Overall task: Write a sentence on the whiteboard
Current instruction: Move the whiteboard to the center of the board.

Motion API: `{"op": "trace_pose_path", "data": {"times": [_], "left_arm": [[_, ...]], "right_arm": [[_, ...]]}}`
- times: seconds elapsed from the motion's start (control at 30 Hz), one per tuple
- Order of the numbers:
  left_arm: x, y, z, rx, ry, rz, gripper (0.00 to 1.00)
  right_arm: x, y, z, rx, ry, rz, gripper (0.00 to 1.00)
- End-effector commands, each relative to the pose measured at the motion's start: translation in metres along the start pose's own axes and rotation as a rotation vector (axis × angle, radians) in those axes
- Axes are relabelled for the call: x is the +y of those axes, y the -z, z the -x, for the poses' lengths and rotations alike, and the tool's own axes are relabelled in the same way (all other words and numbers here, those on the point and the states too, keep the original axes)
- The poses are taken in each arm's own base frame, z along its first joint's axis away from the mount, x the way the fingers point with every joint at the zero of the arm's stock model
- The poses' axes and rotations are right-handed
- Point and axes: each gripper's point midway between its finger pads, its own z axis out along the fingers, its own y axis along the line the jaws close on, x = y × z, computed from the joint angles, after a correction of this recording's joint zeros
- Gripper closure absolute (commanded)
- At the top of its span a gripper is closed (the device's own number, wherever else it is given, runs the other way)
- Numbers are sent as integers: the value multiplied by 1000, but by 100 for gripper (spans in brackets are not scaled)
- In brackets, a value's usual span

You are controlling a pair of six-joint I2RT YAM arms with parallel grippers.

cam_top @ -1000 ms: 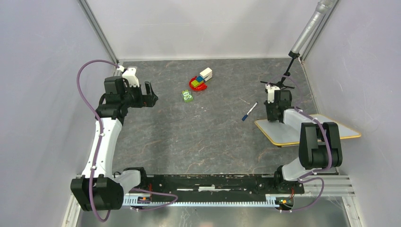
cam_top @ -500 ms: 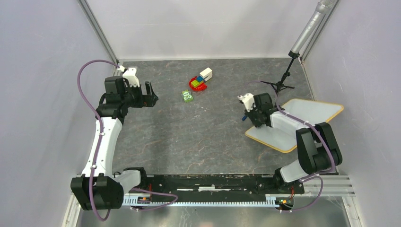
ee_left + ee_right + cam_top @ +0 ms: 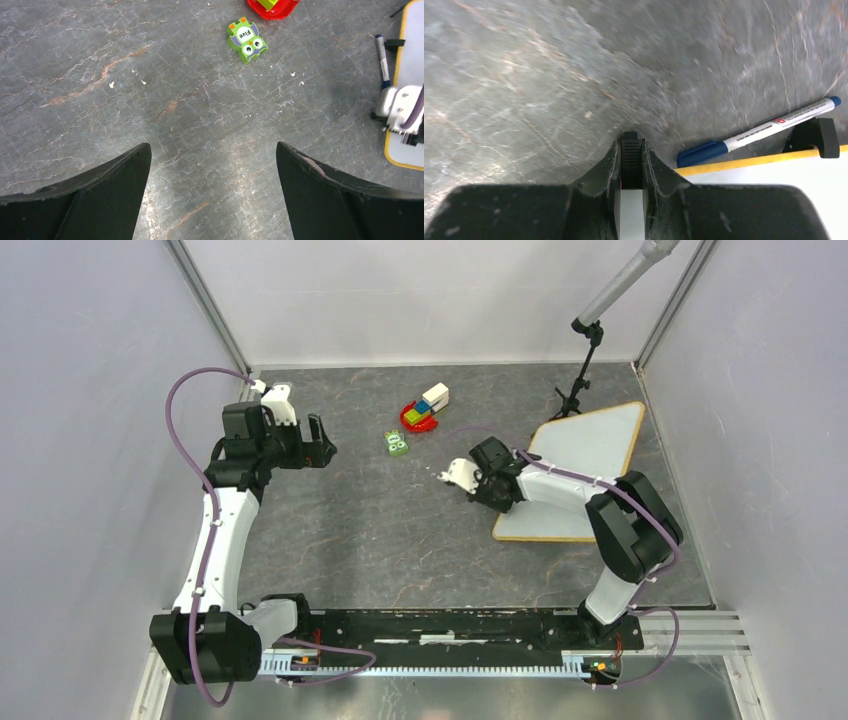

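Observation:
The whiteboard (image 3: 585, 455) lies flat at the table's right, white with a yellow-orange rim; it also shows in the left wrist view (image 3: 413, 60) and the right wrist view (image 3: 754, 174). No sentence shows on its visible face. My right gripper (image 3: 490, 487) (image 3: 631, 146) is shut on a black ridged clip at the board's left edge. A second black clip (image 3: 817, 137) sits further along that rim. A blue-capped marker (image 3: 764, 131) (image 3: 382, 59) lies on the table just beside the rim. My left gripper (image 3: 320, 444) (image 3: 212, 165) hangs open over bare table at the left.
A green owl block (image 3: 397, 443) (image 3: 246, 40) and a red bowl holding toy blocks (image 3: 422, 412) sit at the back centre. A black tripod with a grey pole (image 3: 582, 365) stands at the back right, close to the board's far corner. Walls enclose three sides.
The right gripper has swung left toward the table's middle, dragging and turning the whiteboard with it. The tripod pole has tilted leftward. The left arm has stayed still.

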Motion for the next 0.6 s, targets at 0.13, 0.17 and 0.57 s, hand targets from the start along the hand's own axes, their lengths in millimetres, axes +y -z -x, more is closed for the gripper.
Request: {"op": "trace_pose_path", "data": {"times": [0.13, 0.17, 0.57], "left_arm": [[-4, -1, 4, -21, 14, -20, 0], [-4, 0, 5, -23, 13, -19, 0], [-3, -1, 3, -18, 6, -19, 0]], "right_arm": [[91, -20, 51, -49, 383, 260, 100], [96, -21, 54, -48, 405, 276, 100], [154, 0, 50, -89, 889, 489, 100]]}}
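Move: The right hand already grips the whiteboard by its left edge; the board's middle lies about 16 cm to the right and 8 cm ahead, roughly level in height. The table's middle is some 14 cm left and 5 cm ahead, 2 cm lower. The marker lies along that edge, its middle about 10 cm straight ahead; the owl block is 17 cm ahead and 28 cm left. From the left hand, the board's middle is about 58 cm right, 4 cm ahead and 21 cm below. Still pinching the whiteboard's edge, the right hand drags the board along low over the table, staying at its height. It sweeps about 10 cm left, then curves more and more back towards the base, 5 cm or so in all, while the wrist turns about 40 degrees counter-clockwise and the fingers keep their hold. ##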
